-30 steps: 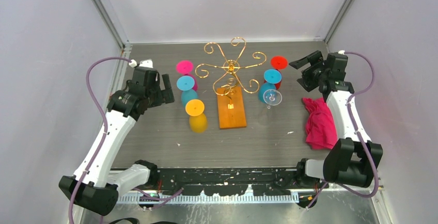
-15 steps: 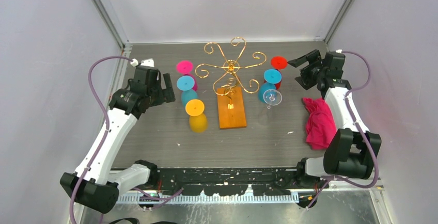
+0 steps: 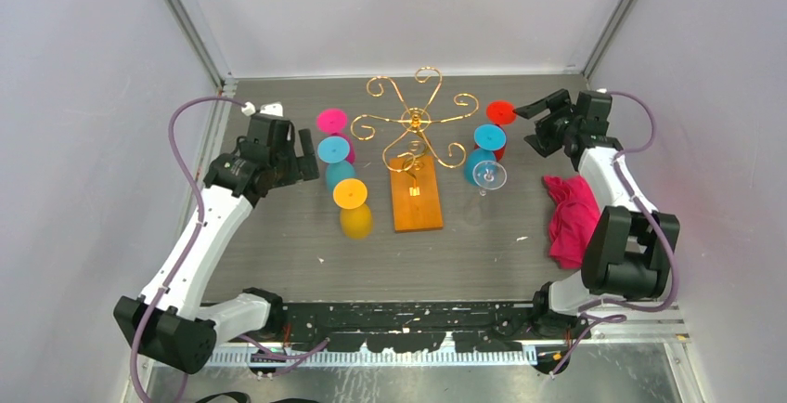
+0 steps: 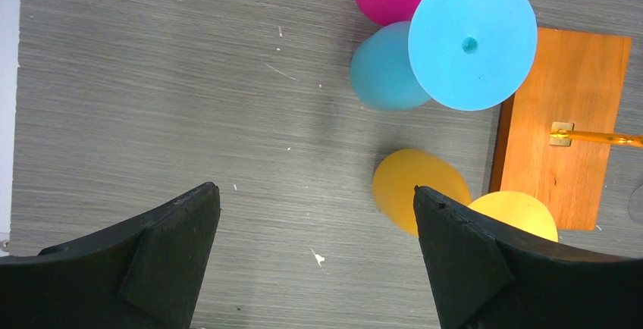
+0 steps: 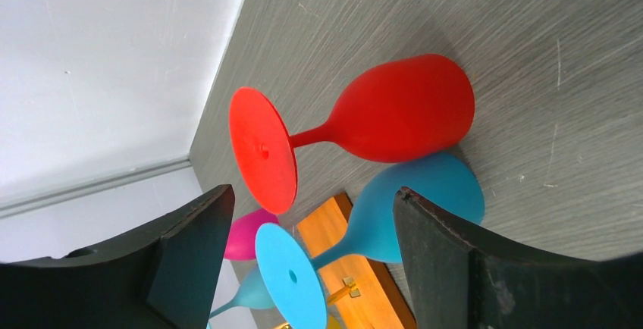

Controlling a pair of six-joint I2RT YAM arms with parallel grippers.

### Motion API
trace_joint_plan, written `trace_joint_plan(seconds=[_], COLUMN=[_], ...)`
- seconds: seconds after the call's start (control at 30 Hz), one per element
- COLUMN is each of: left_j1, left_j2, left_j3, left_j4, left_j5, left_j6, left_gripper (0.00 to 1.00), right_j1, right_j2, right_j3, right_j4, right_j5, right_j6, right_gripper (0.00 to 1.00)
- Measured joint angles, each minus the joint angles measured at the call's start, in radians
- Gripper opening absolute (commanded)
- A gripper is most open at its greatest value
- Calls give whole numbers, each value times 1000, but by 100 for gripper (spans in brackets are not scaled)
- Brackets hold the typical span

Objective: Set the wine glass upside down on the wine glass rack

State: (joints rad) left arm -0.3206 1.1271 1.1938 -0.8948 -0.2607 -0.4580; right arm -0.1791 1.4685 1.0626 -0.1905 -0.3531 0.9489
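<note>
The wine glass rack point(image 3: 414, 123), gold wire on an orange wooden base point(image 3: 415, 195), stands mid-table with nothing hanging on it. Several wine glasses stand bowl-down around it: pink point(image 3: 331, 122), blue point(image 3: 333, 149) and yellow point(image 3: 350, 193) on the left; red point(image 3: 501, 112), blue point(image 3: 489, 136) and clear point(image 3: 489, 175) on the right. My right gripper point(image 3: 532, 124) is open, level with the red glass point(image 5: 402, 109) and the blue glass point(image 5: 425, 200), holding nothing. My left gripper point(image 3: 299, 158) hangs open above bare table point(image 4: 316, 208), left of the yellow glass point(image 4: 417, 185).
A crumpled pink cloth point(image 3: 575, 222) lies on the table by the right arm. White walls and metal posts close in the back and sides. The rack's base point(image 4: 565, 128) lies just right of the left-hand glasses.
My right gripper has swung back and left toward the red glass, its jaws narrowing a little. The left arm has shifted slightly toward the glasses. No glass has moved.
</note>
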Motion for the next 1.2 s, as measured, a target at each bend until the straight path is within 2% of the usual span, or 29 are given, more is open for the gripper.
trace_joint_plan(seconds=[0.23, 0.53, 0.93, 1.2], left_j1=[0, 0, 0, 0], left_j2=[24, 51, 69, 72], left_j3=[0, 0, 0, 0], left_j4=[21, 31, 32, 31], left_j5=[1, 0, -1, -1], left_j6=[18, 40, 56, 59], left_gripper=[100, 100, 100, 100], right_j1=[37, 86, 95, 95], right_j2=[91, 177, 187, 177], right_j3=[47, 129, 142, 123], right_j4=[43, 81, 87, 85], right_j5=[-1, 3, 30, 45], right_j6=[26, 50, 55, 54], right_gripper=[78, 65, 64, 58])
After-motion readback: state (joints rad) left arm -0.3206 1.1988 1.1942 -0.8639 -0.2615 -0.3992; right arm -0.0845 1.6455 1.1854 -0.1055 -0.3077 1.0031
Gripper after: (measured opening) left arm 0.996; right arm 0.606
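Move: The red glass stands upside down, its middle about 6 cm ahead of my right hand, 4 cm to the left and 9 cm below, with its foot near finger height. From that glass, the right blue glass is some 6 cm nearer and 2 cm left, and the clear glass about 14 cm nearer and 2 cm left. The rack's middle lies roughly 20 cm left of my right hand, about level. From my left hand the red glass is some 17 cm ahead, 38 cm right and 12 cm lower. I bring my right hand forward about 5 cm and left about 3 cm to the foot of the red glass, nearly level, narrowing the fingers from wide to a little over half open so they come on either side of the foot. Then I all but hover there; a touch can't be made out. My left hand, open and empty, eases down and forward by some 2 cm. ##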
